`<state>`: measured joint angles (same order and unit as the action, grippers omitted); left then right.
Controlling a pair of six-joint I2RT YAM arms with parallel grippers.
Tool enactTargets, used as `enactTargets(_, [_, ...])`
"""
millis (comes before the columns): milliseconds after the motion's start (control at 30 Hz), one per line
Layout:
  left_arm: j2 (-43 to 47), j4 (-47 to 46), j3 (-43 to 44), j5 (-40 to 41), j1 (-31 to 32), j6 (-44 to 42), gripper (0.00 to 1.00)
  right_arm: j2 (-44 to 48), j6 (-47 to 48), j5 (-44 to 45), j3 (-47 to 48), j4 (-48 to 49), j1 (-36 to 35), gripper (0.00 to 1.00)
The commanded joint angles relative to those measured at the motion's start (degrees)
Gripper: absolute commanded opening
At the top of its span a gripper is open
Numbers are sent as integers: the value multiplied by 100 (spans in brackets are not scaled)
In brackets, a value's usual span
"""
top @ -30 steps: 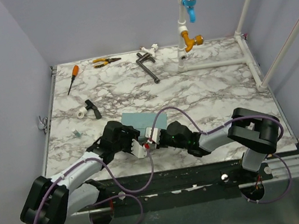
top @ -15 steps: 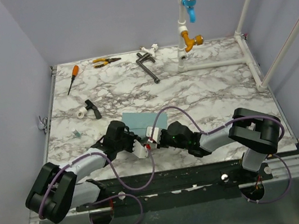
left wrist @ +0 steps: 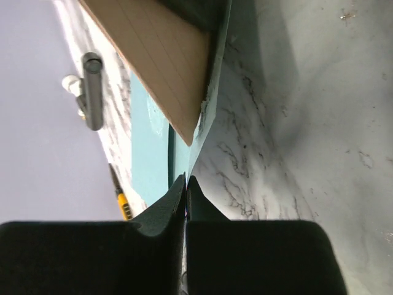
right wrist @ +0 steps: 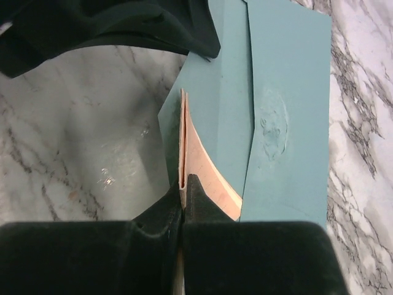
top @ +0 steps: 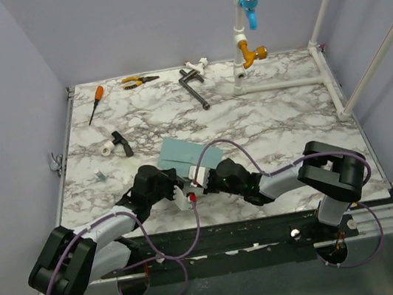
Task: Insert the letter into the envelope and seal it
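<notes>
The teal-blue envelope [top: 177, 151] lies near the table's front middle, its flap side [right wrist: 288, 92] toward the left in the right wrist view. My left gripper [left wrist: 185, 182] is shut, pinching the thin raised edge of the envelope [left wrist: 198, 138] at its near corner. The peach letter [right wrist: 209, 178] is folded and stands on edge over the envelope's mouth. My right gripper [right wrist: 184, 187] is shut on its near end. From the left wrist, the letter [left wrist: 159, 55] slants into the opening. In the top view both grippers, left [top: 180, 186] and right [top: 200, 180], meet at the envelope's near edge.
At the back of the marble table [top: 290, 125] lie an orange-handled screwdriver [top: 95, 103], yellow pliers [top: 140, 81] and a metal crank tool [top: 193, 88]. A white pipe frame with a blue valve [top: 248, 1] stands back right. A small black and white part [top: 117, 144] sits left of the envelope.
My left gripper has closed from open onto the envelope's near edge, and the left arm shifted slightly. The right gripper has stayed shut on the letter.
</notes>
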<state>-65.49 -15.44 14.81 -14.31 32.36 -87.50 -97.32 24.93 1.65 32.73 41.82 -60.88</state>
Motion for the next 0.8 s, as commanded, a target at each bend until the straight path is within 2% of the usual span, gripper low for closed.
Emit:
enactTargets(0, [149, -1036, -334, -504, -10, -319, 0, -461, 46, 176, 433, -159, 24, 1])
enactTargets(100, [125, -1180, -257, -780, -10, -303, 0, -733, 132, 534, 597, 224, 74, 1])
enactTargets(167, [109, -1178, -209, -854, -10, -345, 0, -863, 187, 922, 911, -42, 98, 1])
enactTargets(400, [93, -1180, -192, -951, -10, -492, 0, -1188, 412, 1392, 1345, -285, 190, 1])
enactTargets(600, [173, -1180, -321, -960, -11, -518, 0, -1297, 812, 1361, 1502, -345, 198, 1])
enactTargets(767, [230, -1180, -277, -826, -19, -433, 0, -1149, 1709, 1049, 1116, -244, 200, 1])
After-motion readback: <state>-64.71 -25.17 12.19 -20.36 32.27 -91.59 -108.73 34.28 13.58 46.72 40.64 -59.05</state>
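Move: The right hand already pinches the folded letter on edge. The middle of the envelope's pocket mouth lies about 6 cm ahead of it, 1 cm to its left and 4 cm below; the pocket panel's middle is some 10 cm ahead, 1 cm right, 5 cm down. The lifted flap is held about 3 cm ahead and 5 cm to its left, near its height. From the left hand, which holds that flap, the mouth is 2 cm ahead, 4 cm right and 4 cm below. Still pinching the letter, the right fingers slide its leading edge forward into the envelope's mouth, travelling some 7.5 cm forward with a little leftward drift early on, while the hand tips up and turns clockwise by roughly 10 degrees. The left keeps its pinch on the flap and pulls it up about 2.5 cm and 2 cm to the right, tilting slightly. ##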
